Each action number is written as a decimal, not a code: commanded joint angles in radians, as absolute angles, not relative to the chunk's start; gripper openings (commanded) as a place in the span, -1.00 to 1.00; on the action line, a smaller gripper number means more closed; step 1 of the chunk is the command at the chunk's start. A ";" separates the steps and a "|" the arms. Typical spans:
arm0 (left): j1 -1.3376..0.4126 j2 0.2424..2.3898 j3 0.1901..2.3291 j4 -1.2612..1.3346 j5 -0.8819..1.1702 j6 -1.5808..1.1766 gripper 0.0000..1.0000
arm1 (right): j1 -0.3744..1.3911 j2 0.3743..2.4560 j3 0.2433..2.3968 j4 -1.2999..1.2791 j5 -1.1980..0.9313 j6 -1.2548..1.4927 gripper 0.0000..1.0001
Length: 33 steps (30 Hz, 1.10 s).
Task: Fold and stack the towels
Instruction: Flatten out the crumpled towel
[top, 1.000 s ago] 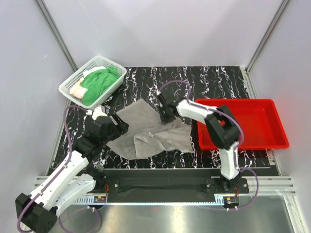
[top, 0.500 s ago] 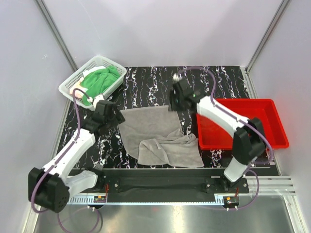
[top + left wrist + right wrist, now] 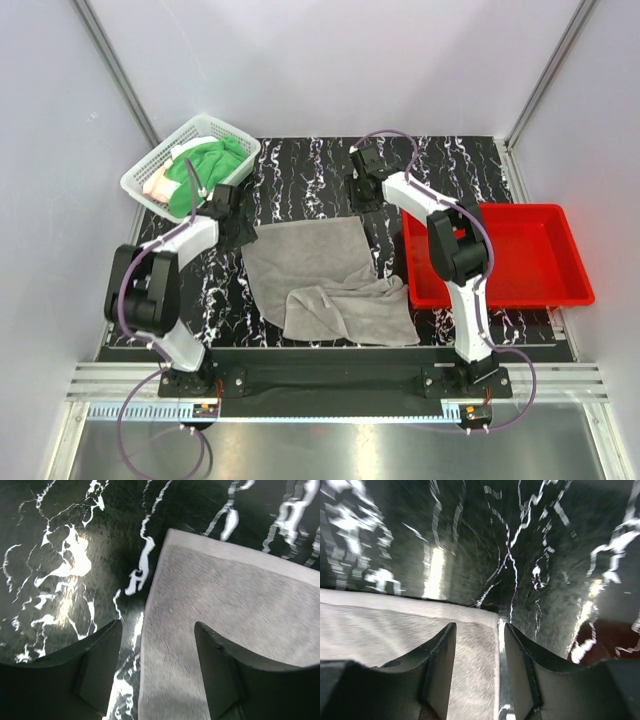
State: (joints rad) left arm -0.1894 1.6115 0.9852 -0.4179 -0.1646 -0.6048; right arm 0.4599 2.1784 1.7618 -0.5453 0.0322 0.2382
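A grey towel (image 3: 310, 255) lies on the black marbled table, its far half spread flat and its near part rumpled in a fold (image 3: 340, 305). My left gripper (image 3: 240, 232) hangs over the towel's far left corner. In the left wrist view the gripper (image 3: 157, 635) is open, and the towel's (image 3: 240, 595) left edge runs between its fingers. My right gripper (image 3: 364, 195) is at the far right corner. In the right wrist view the gripper (image 3: 480, 635) is open over that corner of the towel (image 3: 395, 625). A green towel (image 3: 205, 170) fills the basket.
The white mesh basket (image 3: 160, 150) stands at the far left, a pale pinkish cloth (image 3: 158, 186) beside the green one inside. A red tray (image 3: 530, 255) sits right of the towel, close to the right arm. Grey walls enclose the table.
Both grippers moved away and apart, the right one drawing the towel's far edge out flat. The right gripper, shut on the towel before, has opened. The left gripper came down to the far left corner.
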 commanded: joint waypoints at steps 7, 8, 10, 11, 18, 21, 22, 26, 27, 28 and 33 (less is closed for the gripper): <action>-0.161 1.755 1.045 -0.336 -0.124 -0.638 0.18 | 0.466 2.266 1.755 -0.532 0.048 0.158 -0.03; -0.161 1.770 1.049 -0.331 -0.118 -0.637 0.16 | 0.465 2.266 1.747 -0.531 0.046 0.158 -0.05; -0.160 1.779 1.052 -0.328 -0.118 -0.638 0.10 | 0.466 2.260 1.717 -0.517 0.060 0.158 -0.10; -0.160 1.784 1.049 -0.327 -0.120 -0.640 0.07 | 0.466 2.255 1.704 -0.509 0.061 0.158 -0.12; -0.166 1.772 1.037 -0.342 -0.127 -0.635 -0.22 | 0.465 2.256 1.670 -0.482 0.032 0.167 -0.28; -0.166 1.801 1.072 -0.354 -0.126 -0.635 -0.45 | 0.465 2.279 1.695 -0.500 0.031 0.173 -0.38; -0.164 1.815 1.094 -0.356 -0.118 -0.632 -0.62 | 0.466 2.281 1.698 -0.505 0.034 0.175 -0.42; -0.164 1.844 1.135 -0.374 -0.071 -0.604 -1.00 | 0.466 2.272 1.701 -0.517 0.046 0.183 -0.73; -0.164 1.847 1.140 -0.376 -0.058 -0.594 -1.00 | 0.466 2.267 1.706 -0.532 0.055 0.183 -0.92; -0.167 1.839 1.141 -0.376 -0.029 -0.591 -1.00 | 0.466 2.260 1.712 -0.543 0.058 0.184 -0.99; -0.179 1.761 1.149 -0.353 0.066 -0.565 -1.00 | 0.466 2.165 1.710 -0.612 0.092 0.196 -1.00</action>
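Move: The towel's far left corner lies roughly 5 cm ahead of my left hand, 1 cm to its right and 3 cm below it; the basket's middle is some 17 cm ahead and 13 cm left. My right hand hangs over the far right corner, about 4 cm below it and 1 cm to its right. From that hand, the towel's crumpled middle is around 26 cm back and 4 cm left, and the red bin 13 cm back and 30 cm right. I drop both open hands onto the towel's two far corners, about 4 cm with the right and 3 cm with the left. My right hand then stays there and shuts on its corner; my left hand slides some 3.5 cm forward at that height while closing, pinches the side edge just short of its corner, and shifts a little to the right. ##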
